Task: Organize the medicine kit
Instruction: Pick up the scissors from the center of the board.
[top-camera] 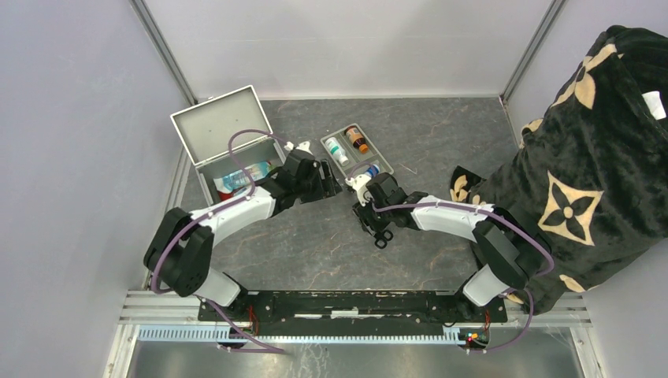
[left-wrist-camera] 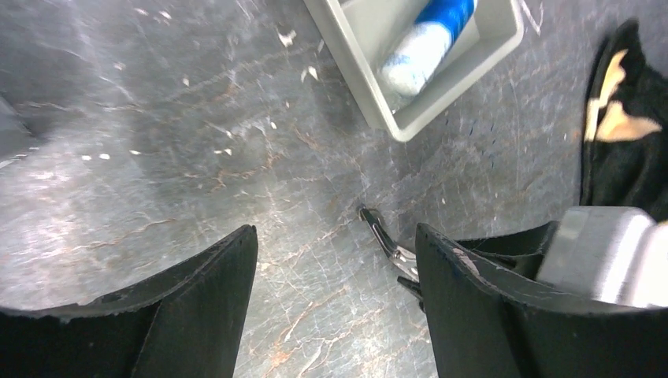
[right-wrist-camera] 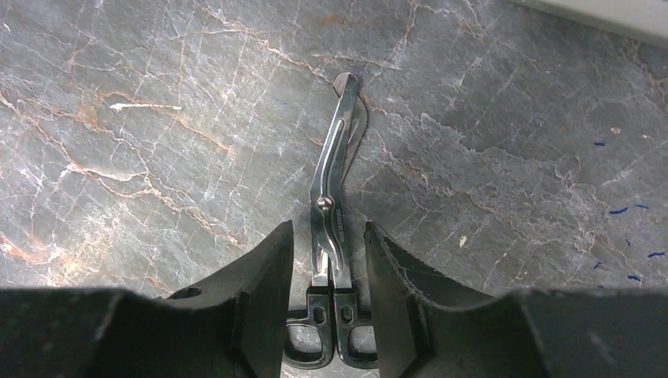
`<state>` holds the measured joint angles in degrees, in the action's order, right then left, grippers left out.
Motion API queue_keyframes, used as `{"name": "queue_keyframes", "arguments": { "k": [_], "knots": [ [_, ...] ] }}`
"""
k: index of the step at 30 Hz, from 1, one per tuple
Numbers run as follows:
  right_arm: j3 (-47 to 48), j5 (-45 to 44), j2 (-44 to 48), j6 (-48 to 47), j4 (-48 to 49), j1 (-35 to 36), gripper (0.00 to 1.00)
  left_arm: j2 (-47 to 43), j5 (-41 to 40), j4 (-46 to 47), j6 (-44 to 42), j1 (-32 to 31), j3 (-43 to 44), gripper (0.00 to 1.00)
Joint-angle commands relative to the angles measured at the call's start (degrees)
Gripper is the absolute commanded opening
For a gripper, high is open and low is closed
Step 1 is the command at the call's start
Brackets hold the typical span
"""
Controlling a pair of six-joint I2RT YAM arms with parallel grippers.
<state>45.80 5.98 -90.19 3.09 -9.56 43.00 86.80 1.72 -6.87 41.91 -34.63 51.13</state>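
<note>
The medicine kit (top-camera: 214, 123) is a silver-grey case at the back left, lid open, with packets inside. Metal scissors (right-wrist-camera: 332, 206) with black handles lie flat on the dark marble table. My right gripper (right-wrist-camera: 328, 224) straddles them near the pivot, open, with a gap on each side. In the top view the scissors (top-camera: 380, 233) lie under the right gripper (top-camera: 366, 216). My left gripper (top-camera: 332, 183) hovers just left of it, beside the kit. In its wrist view the left gripper (left-wrist-camera: 335, 230) is open over bare table, with the scissors' tip (left-wrist-camera: 384, 239) by its right finger.
A shallow grey divided tray (top-camera: 327, 144) behind the grippers holds small bottles; a blue-and-white bottle (left-wrist-camera: 422, 41) lies in its near compartment (left-wrist-camera: 441, 104). A black cloth with tan flower shapes (top-camera: 587, 165) fills the right side. Grey walls enclose the table.
</note>
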Motion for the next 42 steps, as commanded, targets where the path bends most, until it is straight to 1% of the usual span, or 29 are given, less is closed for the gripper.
{"name": "queue_keyframes", "arguments": {
  "k": [1,5,9,15,18,25,32,33,42],
  "knots": [
    [3.2,1.2,-1.4,-2.1,0.0,0.0,0.46,-6.6,-8.8,-2.1,2.0,-0.3,-0.2,0.79],
    [5.1,1.0,-3.4,-2.5,-0.9,0.0,0.47,-8.9,-11.1,-3.4,1.8,-0.3,-0.1,0.79],
    [6.3,0.9,-5.3,-2.6,-2.0,0.0,0.46,-9.4,-11.7,-4.1,1.7,-0.3,0.0,0.79],
    [7.1,-3.0,-6.5,-2.7,-4.8,0.3,0.43,-9.3,-11.9,-4.2,1.6,-0.3,0.0,0.79],
    [7.5,-3.9,-7.4,-4.4,-6.5,0.6,0.38,-9.1,-11.7,-4.2,1.6,-0.3,0.1,0.79],
    [6.0,-4.4,-7.3,-3.2,-5.5,0.9,0.20,-9.6,-12.5,-4.6,1.6,-0.3,-0.1,0.79],
    [5.7,-3.8,-4.3,1.9,-1.8,0.9,0.02,-8.9,-11.5,-4.4,1.7,-0.2,0.1,0.79],
    [5.7,-3.8,-4.0,2.3,-1.4,0.9,0.00,-8.8,-11.4,-4.4,1.7,-0.3,0.1,0.79],
    [5.9,-4.6,-1.7,4.3,-0.9,0.9,0.00,-8.8,-10.9,-4.2,1.6,-0.2,-0.2,0.79]
  ]
}}
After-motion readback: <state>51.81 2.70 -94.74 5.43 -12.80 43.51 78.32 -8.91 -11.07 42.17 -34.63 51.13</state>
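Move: The scissors lie flat, almost straight below my right hand between its parted fingers, their middle about 2 cm down. The blue-and-white bottle is some 13 cm straight ahead of that hand, in the grey tray, whose middle is roughly 18 cm ahead and 3 cm to the left. From my left hand the scissors are about 8 cm back, 10 cm to the right and 8 cm below. I slide my right hand about 1.5 cm forward along the scissors while easing it down nearly 1 cm, then pinch the metal shanks near the rivet and start to draw up about 1 cm with them. Early on, my left hand backs off some 5 cm up and to the left, away from the scissors, fingers staying open. ##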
